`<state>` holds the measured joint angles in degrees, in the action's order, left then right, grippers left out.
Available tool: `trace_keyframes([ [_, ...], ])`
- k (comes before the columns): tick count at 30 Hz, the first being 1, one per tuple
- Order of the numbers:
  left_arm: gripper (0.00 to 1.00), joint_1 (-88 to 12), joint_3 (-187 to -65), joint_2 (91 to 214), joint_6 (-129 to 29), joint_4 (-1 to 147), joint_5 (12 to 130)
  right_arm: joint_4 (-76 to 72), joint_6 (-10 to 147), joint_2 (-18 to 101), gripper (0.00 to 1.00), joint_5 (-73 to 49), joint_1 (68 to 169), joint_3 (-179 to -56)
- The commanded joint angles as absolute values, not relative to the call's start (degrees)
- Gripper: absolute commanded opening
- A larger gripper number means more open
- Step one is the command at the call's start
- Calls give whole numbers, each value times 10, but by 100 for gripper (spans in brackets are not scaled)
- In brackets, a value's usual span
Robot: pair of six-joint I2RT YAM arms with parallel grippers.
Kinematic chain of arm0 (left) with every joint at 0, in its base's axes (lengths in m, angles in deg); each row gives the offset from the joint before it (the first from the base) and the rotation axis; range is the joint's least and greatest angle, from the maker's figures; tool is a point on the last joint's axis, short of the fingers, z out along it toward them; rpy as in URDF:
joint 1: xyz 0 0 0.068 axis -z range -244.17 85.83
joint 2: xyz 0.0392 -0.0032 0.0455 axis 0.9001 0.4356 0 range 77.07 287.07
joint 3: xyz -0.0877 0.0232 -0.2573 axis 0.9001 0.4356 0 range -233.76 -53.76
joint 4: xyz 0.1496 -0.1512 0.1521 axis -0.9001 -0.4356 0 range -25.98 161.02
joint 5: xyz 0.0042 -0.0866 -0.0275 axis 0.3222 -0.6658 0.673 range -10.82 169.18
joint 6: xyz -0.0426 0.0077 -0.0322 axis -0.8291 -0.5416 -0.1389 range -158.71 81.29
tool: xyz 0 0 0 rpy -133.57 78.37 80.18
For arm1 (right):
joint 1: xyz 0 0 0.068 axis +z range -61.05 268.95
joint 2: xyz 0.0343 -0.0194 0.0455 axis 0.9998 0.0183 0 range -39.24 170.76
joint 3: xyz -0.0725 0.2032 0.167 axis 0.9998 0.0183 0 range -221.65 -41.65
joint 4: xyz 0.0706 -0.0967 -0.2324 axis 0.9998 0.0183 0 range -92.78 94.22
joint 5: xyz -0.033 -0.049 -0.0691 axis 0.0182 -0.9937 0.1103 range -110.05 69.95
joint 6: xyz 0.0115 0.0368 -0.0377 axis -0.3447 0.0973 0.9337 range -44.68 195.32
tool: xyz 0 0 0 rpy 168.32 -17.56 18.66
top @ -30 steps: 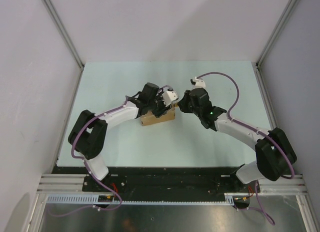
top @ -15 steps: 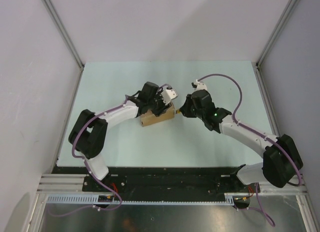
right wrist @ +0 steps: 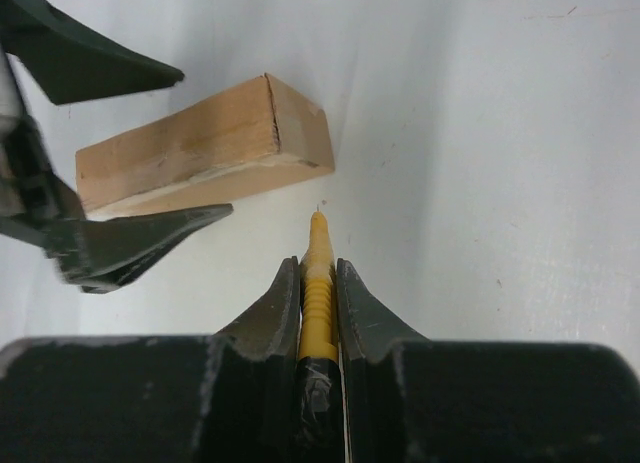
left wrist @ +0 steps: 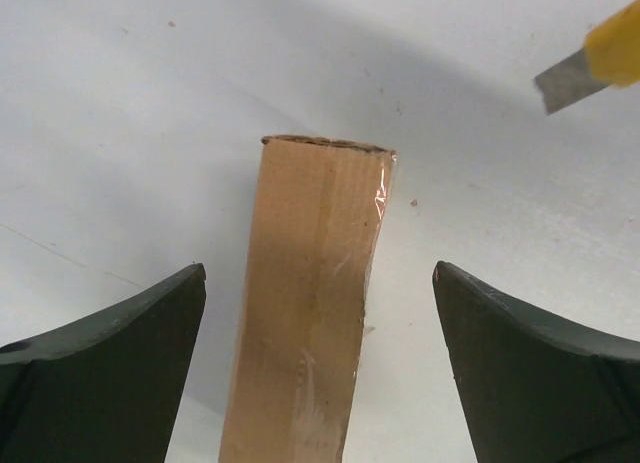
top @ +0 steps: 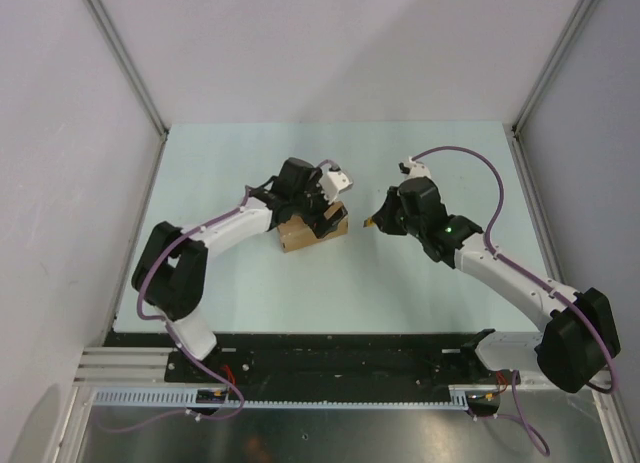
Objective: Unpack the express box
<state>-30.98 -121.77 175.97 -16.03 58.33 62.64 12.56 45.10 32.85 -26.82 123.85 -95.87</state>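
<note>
The express box (top: 314,233) is a small brown carton lying on the pale table. It shows in the left wrist view (left wrist: 315,293) with clear tape along one edge, and in the right wrist view (right wrist: 200,143). My left gripper (left wrist: 320,368) is open and hangs above the box, one finger on each side, not touching it. My right gripper (right wrist: 318,283) is shut on the yellow-black utility knife (right wrist: 318,283). Its blade tip points at the box's right end with a gap between. The knife tip also shows in the left wrist view (left wrist: 590,68) and in the top view (top: 371,222).
The table (top: 240,163) is walled by grey panels at the left, back and right. A black rail (top: 330,348) runs along the near edge by the arm bases.
My right gripper has drawn back to the right with the knife, away from the box's right end. My left gripper has opened wider over the box.
</note>
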Motion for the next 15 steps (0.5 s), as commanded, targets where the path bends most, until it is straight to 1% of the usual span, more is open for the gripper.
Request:
trace_keyframes([
  [1, 100, -308, -1256, 1684, -183, 584, 603, 125, 455, 326, 0, -277, 1241, -962],
  [5, 100, -308, -1267, 1657, -203, 584, 621, 124, 459, 332, 0, -284, 1250, -961],
  [7, 100, -308, -1269, 1642, -223, 604, 702, 118, 467, 336, 0, -294, 1267, -961],
  [8, 100, -307, -1265, 1634, -264, 619, 750, 109, 476, 342, 0, -302, 1280, -959],
  [9, 100, -309, -1264, 1629, -283, 639, 836, 102, 498, 346, 0, -324, 1292, -957],
  [12, 100, -322, -1278, 1629, -316, 638, 940, 61, 532, 364, 0, -337, 1338, -944],
  [15, 99, -337, -1265, 1618, -327, 635, 973, 29, 540, 381, 0, -346, 1370, -938],
])
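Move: The express box stands on edge just under the left hand's already open fingers, its middle about 4 cm to the left, 1 cm back and roughly 5 cm below. The yellow knife in the right fingers is some 10 cm to the left hand's right, nearly level in reach and a little higher. From the right hand the box's middle lies about 15 cm left, 6 cm ahead and some 12 cm lower. Up and away from the express box goes the left hand, fingers staying wide open: straight up at first, then also forward and left, rising about 13 cm in all while swinging some 25 degrees counter-clockwise and tilting its fingertips up. The right hand keeps its grip on the knife and, after a pause, sweeps left, a little back and down, bringing the blade towards the box's right end. ##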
